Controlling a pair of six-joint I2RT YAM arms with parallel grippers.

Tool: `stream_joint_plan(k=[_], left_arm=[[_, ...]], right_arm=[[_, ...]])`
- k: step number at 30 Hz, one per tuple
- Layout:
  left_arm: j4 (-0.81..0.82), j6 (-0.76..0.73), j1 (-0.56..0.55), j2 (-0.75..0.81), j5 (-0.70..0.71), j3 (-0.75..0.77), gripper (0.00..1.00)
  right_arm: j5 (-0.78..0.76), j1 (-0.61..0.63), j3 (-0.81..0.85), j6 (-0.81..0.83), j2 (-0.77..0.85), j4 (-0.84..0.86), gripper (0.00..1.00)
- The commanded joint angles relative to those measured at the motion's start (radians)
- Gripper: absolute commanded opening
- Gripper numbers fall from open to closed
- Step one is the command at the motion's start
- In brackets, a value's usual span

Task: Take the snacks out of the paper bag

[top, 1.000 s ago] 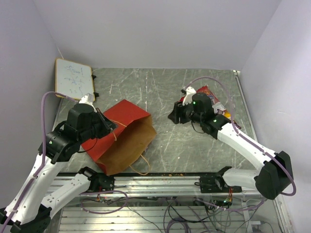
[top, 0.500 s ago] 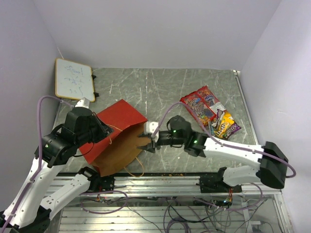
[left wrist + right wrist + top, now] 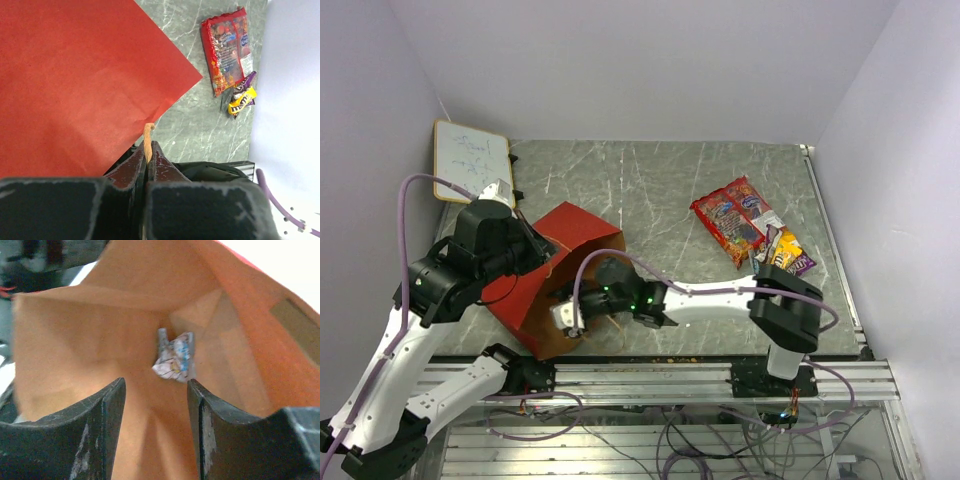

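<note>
The paper bag (image 3: 575,232) lies on the left of the table, red outside, with its brown mouth facing the near edge. My left gripper (image 3: 147,149) is shut on the bag's twisted paper handle (image 3: 148,132) and holds the upper side of the bag (image 3: 75,75) up. My right gripper (image 3: 156,387) is open inside the bag. A small silvery-blue packet (image 3: 175,357) lies deep in the bag just beyond its fingertips, untouched. Two red snack bags (image 3: 730,214) and small yellow and purple packs (image 3: 785,257) lie on the table at the right; the left wrist view shows them too (image 3: 227,47).
A white board (image 3: 472,163) leans in the far left corner. My right arm (image 3: 700,295) stretches low across the table's near side from its base to the bag mouth. Walls close the table at the back and both sides.
My right arm has swung left from the snack pile and gone into the bag mouth. My left gripper has lifted the bag's upper side by the handle.
</note>
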State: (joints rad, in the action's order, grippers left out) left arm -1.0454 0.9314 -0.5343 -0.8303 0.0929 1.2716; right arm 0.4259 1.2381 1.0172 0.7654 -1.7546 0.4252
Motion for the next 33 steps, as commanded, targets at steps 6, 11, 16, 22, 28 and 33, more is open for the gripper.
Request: stream_joint_plan(k=[6,11,16,22,28,33], left_arm=[[0.040,-0.102,-0.007,-0.004,-0.043,0.082,0.07],[0.052,-0.129,-0.006,0.025,-0.063,0.085,0.07],[0.091,-0.160,-0.007,0.053,-0.137,0.065,0.07],[0.138,-0.169,-0.007,0.063,-0.202,0.038,0.07],[0.175,-0.168,-0.008,0.042,-0.236,0.019,0.07],[0.157,-0.150,-0.006,0.002,-0.192,0.049,0.07]], right_arm=[[-0.064,-0.004,0.179,0.090,-0.234,0.092,0.56],[-0.070,-0.015,0.209,0.063,-0.313,0.156,0.57],[-0.057,-0.020,0.253,0.047,-0.389,0.196,0.61],[0.058,-0.039,0.308,0.040,-0.439,0.114,0.66],[0.164,-0.040,0.348,0.016,-0.480,0.065,0.72],[0.248,-0.035,0.371,-0.009,-0.503,0.033,0.72]])
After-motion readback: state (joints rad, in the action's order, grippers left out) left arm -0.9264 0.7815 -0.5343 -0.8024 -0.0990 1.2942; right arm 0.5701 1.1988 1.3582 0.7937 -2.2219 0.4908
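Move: The snack packet, a silvery-blue wrapper in the bag's bottom corner, lies roughly 13 cm to the right hand's left, 3 cm ahead and 11 cm below. From that hand, the upper handle held by the other gripper is about 7 cm ahead, level sideways and 15 cm above; the loose lower handle is some 13 cm right, 4 cm back and 13 cm below. From the left hand, the packet is about 4 cm back, 13 cm left and 27 cm down. Down and to its left, the right hand reaches deeper into the paper bag towards the packet, about 8 cm each way; it also works forward, then eases partly back, its fingers opening wider. The left hand still pinches the upper handle, rises some 4 cm, then shifts right, turning clockwise with its fingers tipping up. ##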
